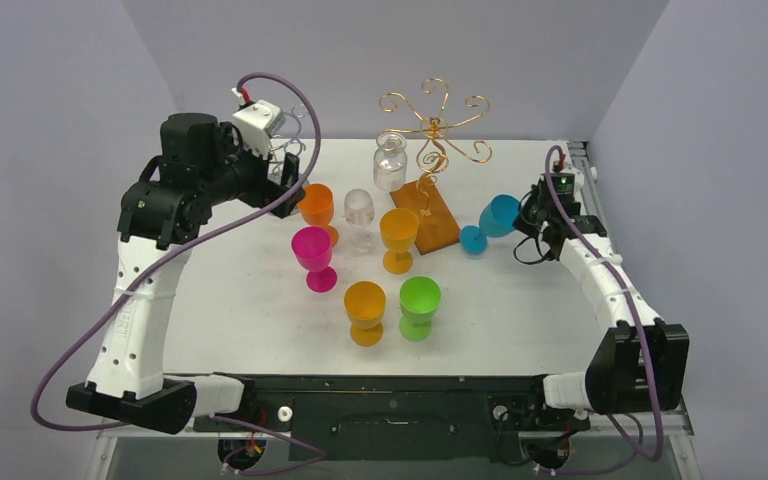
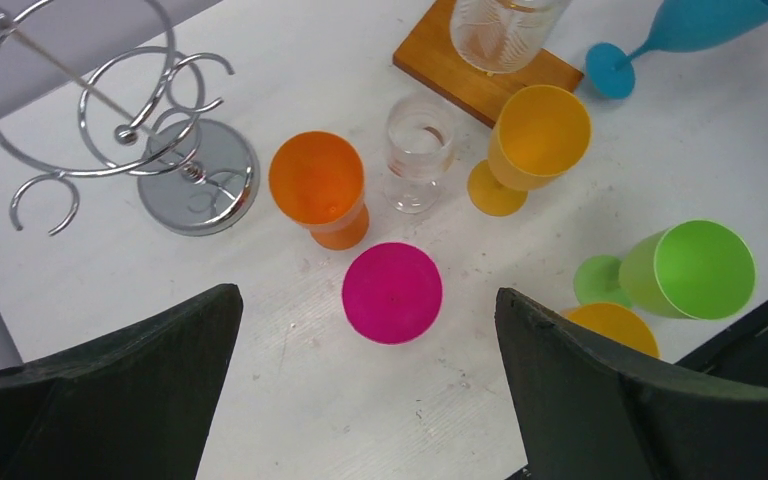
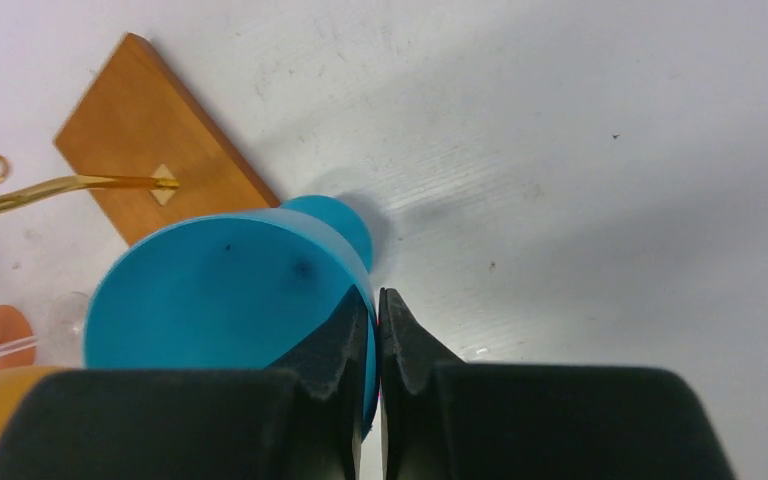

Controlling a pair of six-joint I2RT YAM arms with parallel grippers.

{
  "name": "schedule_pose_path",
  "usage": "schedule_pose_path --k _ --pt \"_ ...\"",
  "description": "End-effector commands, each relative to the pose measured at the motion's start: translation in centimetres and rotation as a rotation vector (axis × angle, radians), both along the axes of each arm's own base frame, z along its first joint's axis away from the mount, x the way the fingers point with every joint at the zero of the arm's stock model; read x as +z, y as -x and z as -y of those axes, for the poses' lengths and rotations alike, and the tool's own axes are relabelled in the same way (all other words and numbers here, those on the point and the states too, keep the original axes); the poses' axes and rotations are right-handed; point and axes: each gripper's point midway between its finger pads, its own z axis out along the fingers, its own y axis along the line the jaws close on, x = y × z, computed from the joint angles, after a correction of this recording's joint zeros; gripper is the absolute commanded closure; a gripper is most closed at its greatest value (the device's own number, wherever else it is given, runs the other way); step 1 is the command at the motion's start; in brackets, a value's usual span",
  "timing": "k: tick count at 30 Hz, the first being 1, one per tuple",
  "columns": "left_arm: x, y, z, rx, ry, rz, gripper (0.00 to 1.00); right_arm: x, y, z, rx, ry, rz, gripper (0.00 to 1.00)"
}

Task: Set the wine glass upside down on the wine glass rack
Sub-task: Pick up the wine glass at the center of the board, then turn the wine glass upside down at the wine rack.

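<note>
A blue wine glass (image 1: 500, 215) leans over at the right of the table, its foot (image 1: 473, 240) down beside the wooden base. My right gripper (image 3: 375, 300) is shut on the rim of the blue wine glass (image 3: 210, 290), one finger inside the bowl and one outside. The gold wire wine glass rack (image 1: 435, 125) rises from the wooden base (image 1: 432, 222) at the back centre. A clear glass (image 1: 390, 160) is at that rack, over the base. High at the back left, my left gripper (image 2: 368, 293) is open with nothing between its fingers, above the pink glass (image 2: 392, 292).
A silver wire rack (image 2: 110, 120) on a round base stands at the back left. Several upright glasses crowd the middle: orange (image 1: 317, 205), clear (image 1: 358, 210), yellow (image 1: 398, 235), pink (image 1: 312, 255), a second orange (image 1: 365, 305) and green (image 1: 419, 300).
</note>
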Motion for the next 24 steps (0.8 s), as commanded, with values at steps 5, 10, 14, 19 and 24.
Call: schedule_pose_path --k 5,10,14,19,24 --pt "1.9 2.6 6.9 -0.270 -0.030 0.058 0.04 12.7 4.4 -0.6 0.024 -0.059 0.342 1.00" --pt "2.2 3.3 10.2 -0.385 -0.046 0.038 0.04 18.3 9.7 -2.2 0.129 -0.112 0.468 1.00" --pt "2.5 4.3 13.2 -0.477 -0.003 0.004 0.04 21.9 13.8 -3.9 0.240 -0.168 0.561 1.00" --pt "1.9 6.2 17.5 -0.610 0.052 -0.065 0.04 27.3 16.3 -5.7 0.327 -0.236 0.706 1.00" --pt "1.0 6.7 20.9 -0.665 0.073 -0.119 0.04 31.0 15.5 -7.0 0.374 -0.277 0.791 1.00"
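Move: The blue wine glass is already pinched by its rim in the right fingers, its middle some 5 cm left, 2 cm ahead and 6 cm below them. The gold rack's board is about 9 cm ahead and 17 cm left of that hand, the yellow glass 3 cm back and 23 cm left. From the open left hand the blue glass is roughly 38 cm right, 7 cm ahead and 29 cm lower; the clear glass is some 14 cm right and 6 cm ahead. Keeping its pinch on the blue glass's rim, the right hand carries the glass about 28 cm up and, soon after starting, some 17 cm back and a little left, its fingers tipping up roughly 40 degrees. The left hand sweeps nearly level about 18 cm to the right towards the blue glass, easing back slightly and turning clockwise, fingers still wide open and empty. ##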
